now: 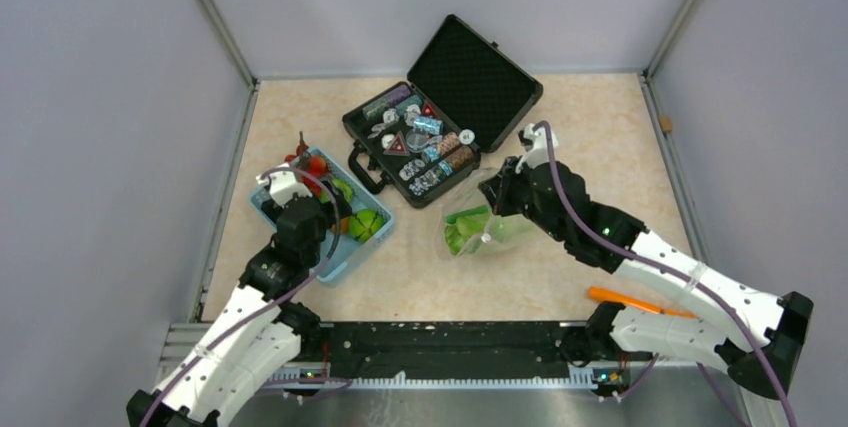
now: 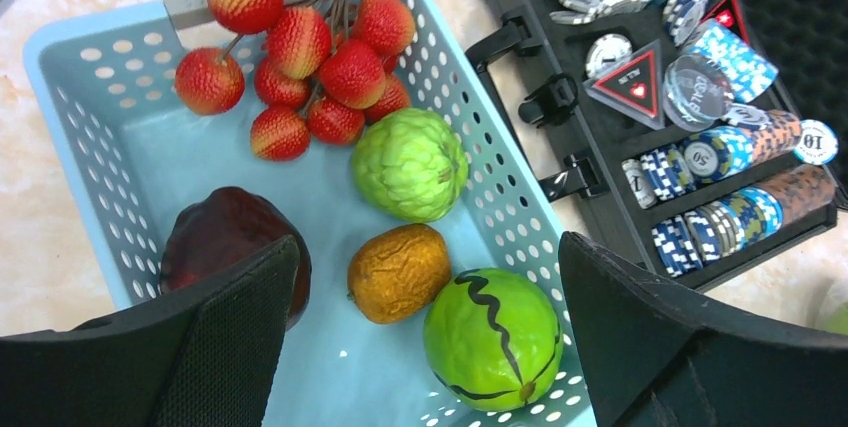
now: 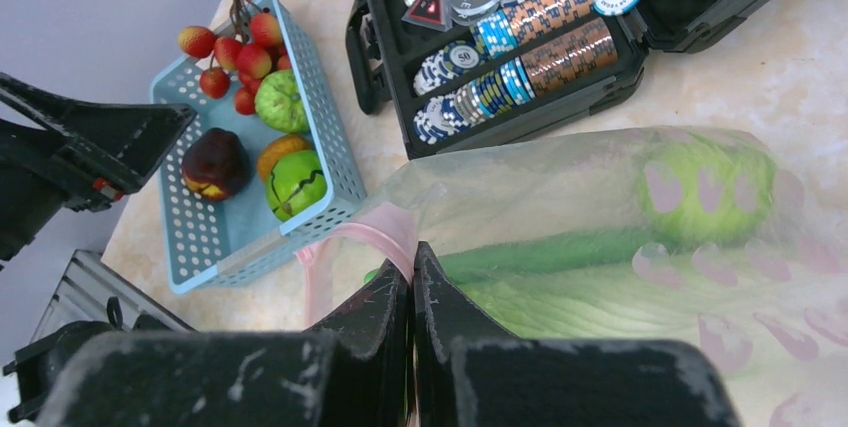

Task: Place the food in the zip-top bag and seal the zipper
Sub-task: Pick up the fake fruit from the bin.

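Observation:
The zip-top bag (image 1: 487, 229) lies mid-table with a long green cucumber (image 3: 540, 252), a white-green vegetable (image 3: 610, 297) and a green leafy ball (image 3: 705, 187) inside. My right gripper (image 3: 412, 252) is shut on the pink zipper (image 3: 375, 232) at the bag's mouth, holding it up. My left gripper (image 2: 428, 247) hangs open over the light blue basket (image 2: 90, 97). Below its spread fingers lie an orange (image 2: 398, 272) and a green striped ball (image 2: 492, 339). A dark purple piece (image 2: 225, 237), a bumpy green fruit (image 2: 410, 164) and red lychees (image 2: 310, 67) also sit in the basket.
An open black case (image 1: 440, 127) with chips stands behind the bag, close to the basket's right wall. An orange tool (image 1: 640, 302) lies by the right arm's base. Grey walls close in the table on three sides.

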### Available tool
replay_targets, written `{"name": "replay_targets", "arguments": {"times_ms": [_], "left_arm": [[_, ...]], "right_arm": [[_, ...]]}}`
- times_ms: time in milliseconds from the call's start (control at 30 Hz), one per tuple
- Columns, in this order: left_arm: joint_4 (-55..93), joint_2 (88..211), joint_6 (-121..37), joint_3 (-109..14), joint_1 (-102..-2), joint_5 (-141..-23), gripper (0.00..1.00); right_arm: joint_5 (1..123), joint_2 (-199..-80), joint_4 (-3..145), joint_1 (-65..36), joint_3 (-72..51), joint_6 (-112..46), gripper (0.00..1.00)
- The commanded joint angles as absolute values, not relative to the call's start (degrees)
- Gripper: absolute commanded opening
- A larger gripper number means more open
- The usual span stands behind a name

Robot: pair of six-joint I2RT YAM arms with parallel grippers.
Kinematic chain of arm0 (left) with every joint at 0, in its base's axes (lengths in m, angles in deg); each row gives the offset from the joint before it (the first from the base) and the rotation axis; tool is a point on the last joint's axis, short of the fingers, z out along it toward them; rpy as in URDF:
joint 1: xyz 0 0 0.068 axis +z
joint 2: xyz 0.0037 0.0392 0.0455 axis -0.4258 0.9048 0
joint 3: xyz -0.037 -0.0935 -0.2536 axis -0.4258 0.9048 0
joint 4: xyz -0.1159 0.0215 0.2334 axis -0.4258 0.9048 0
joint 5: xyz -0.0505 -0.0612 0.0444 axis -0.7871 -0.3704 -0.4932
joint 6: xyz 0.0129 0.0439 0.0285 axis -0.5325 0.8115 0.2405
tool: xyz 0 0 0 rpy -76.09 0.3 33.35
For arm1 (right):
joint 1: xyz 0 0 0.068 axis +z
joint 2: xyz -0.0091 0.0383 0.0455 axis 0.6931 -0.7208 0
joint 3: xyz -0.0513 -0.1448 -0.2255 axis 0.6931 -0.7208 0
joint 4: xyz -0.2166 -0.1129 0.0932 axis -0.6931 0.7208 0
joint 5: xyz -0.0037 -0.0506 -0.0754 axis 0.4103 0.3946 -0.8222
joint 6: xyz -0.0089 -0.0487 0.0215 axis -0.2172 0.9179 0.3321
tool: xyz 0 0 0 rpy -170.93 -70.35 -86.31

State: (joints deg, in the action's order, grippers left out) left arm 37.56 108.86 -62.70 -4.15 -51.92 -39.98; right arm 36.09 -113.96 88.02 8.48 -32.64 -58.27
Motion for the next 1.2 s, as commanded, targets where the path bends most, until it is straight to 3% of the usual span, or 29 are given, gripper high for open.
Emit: {"name": "replay_targets", "arguments": {"times_ms": [0,533,1167], "left_arm": [[38.00,110.61,-64.90,-5.82,-47.86,-47.64,0.99],[37.59,123.99,-68.80,-10.19,-29.25,-64.99,0.99],[51.21,136.29,-69.21,-20.17,-25.90,-52.49,0.99]], "right_arm": [[36.02,-112.63,84.13,8.36,-32.52,-58.65,0.00],[37.47,-114.46,84.38,8.45,-31.92,-59.57,0.00],[37.90,-114.08,83.58,8.38,-32.89,-60.27,0.00]]}}
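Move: The dark fruit lies in the bin about 8 cm to the left hand's left, 2 cm back and 12 below. At much the same depth, the brown fruit is almost straight beneath that hand, and the green cabbage 6 cm ahead, 2 right. The red berry bunch is some 11 cm ahead, 3 left and 8 below. From the right hand, the dark fruit lies roughly 39 cm left, 1 ahead and 20 below. The open left hand swings 7 cm left, sinking about 5, towards the dark fruit, fingers tipping down 20 degrees. ##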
